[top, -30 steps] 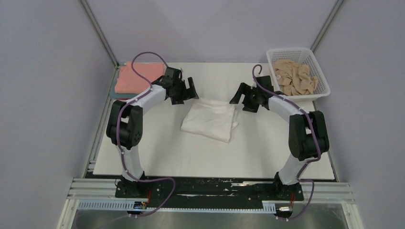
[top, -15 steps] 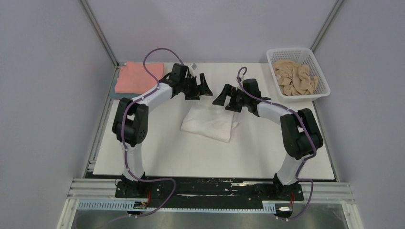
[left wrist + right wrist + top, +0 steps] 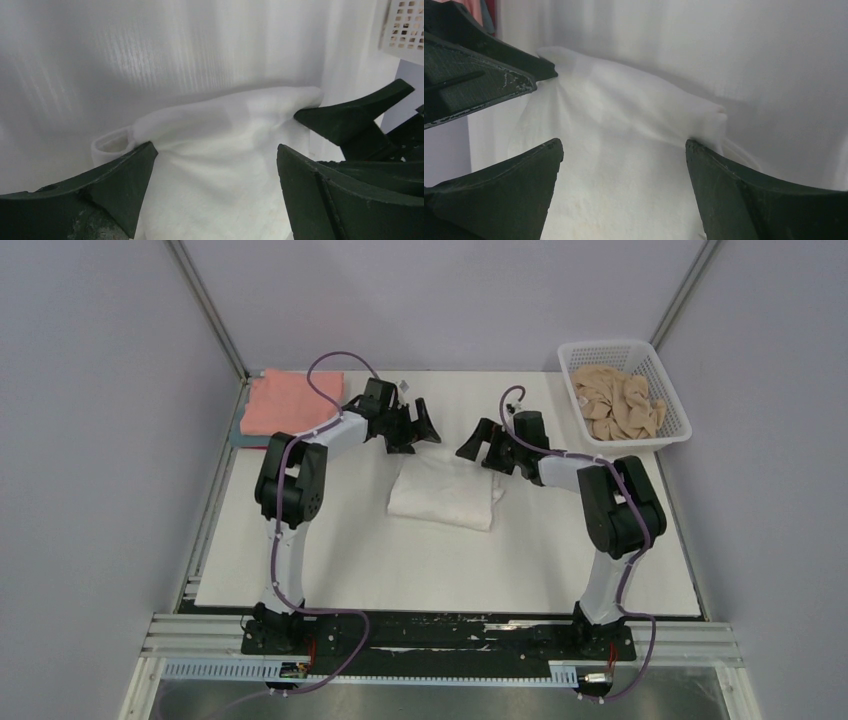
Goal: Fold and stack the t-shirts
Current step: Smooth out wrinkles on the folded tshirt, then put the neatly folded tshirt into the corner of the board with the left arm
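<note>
The white t-shirt [image 3: 445, 495] lies folded into a small rectangle in the middle of the table. It fills part of the left wrist view [image 3: 220, 165] and the right wrist view [image 3: 624, 165], with bare table beyond it. My left gripper [image 3: 412, 430], open, presses on its far left edge. My right gripper [image 3: 482, 445], open, presses on its far right edge. Neither holds cloth. The salmon-pink t-shirt [image 3: 290, 400] lies folded at the far left on a teal one [image 3: 238, 432]. The tan t-shirt [image 3: 620, 400] is bunched in the basket. A strip of the salmon-pink t-shirt shows in the top left corner of the right wrist view.
The white mesh basket [image 3: 672, 432] stands at the far right corner of the table and shows in the left wrist view [image 3: 405, 25]. The white table mat [image 3: 440, 570] ends at a metal rail along the near edge. Grey walls close in both sides.
</note>
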Motion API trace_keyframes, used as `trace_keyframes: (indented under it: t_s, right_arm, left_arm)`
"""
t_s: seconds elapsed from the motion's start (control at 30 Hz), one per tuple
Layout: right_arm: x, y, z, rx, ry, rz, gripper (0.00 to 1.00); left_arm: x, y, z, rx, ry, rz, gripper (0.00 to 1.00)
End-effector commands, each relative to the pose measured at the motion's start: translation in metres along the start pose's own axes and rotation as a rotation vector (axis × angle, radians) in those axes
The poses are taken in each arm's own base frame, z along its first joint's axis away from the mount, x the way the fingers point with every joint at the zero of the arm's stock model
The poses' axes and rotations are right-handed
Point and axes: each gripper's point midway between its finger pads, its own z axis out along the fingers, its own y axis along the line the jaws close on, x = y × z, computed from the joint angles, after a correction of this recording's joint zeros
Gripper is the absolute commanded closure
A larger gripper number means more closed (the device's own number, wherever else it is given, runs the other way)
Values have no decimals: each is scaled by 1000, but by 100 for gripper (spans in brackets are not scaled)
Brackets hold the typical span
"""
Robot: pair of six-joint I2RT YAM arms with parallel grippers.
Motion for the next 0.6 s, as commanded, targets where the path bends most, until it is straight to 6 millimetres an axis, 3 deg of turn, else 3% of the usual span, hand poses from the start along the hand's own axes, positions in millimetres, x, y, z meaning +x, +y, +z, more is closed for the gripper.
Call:
trace_keyframes:
  t_s: [0.0, 0.1, 0.23, 0.37, 0.57]
  right_arm:
    - [-41, -8, -40, 128, -125, -124, 0]
    - [-50, 12, -70, 107, -171, -154, 0]
    - [-34, 14, -109, 125, -212, -151, 0]
    - [-8, -5, -142, 205, -223, -102, 0]
    - [7, 0, -170, 184, -263, -89, 0]
  left_arm:
    - [-14, 0, -38, -72, -46, 55, 0]
    - [-33, -23, -79, -81, -157, 108, 0]
    - [-31, -7, -107, -182, -255, 107, 0]
    - [8, 24, -94, -244, -139, 64, 0]
    - [49, 30, -72, -182, -19, 18, 0]
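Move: Both open hands are low over the far part of the folded white t-shirt, its middle lying roughly 9 cm back, 4 cm right and 2 cm below the left hand, and about 8 cm back, 6 cm left and 2 cm below the right. The stack of folded shirts stands about 28 cm left of the left hand and 10 cm farther out; the laundry basket is some 31 cm right of the right hand and 12 cm farther out. Coming free of the shirt's far corners, both hands spread apart and lift with fingers wide open. The left goes about 6 cm left and 7 cm up, then draws back to 5 cm nearer while sinking some 3 cm by the left edge; the right rises nearly 10 cm, pulling back about 10 cm and out right past the side edge, fingers tilting up slightly as the wrist turns clockwise. ##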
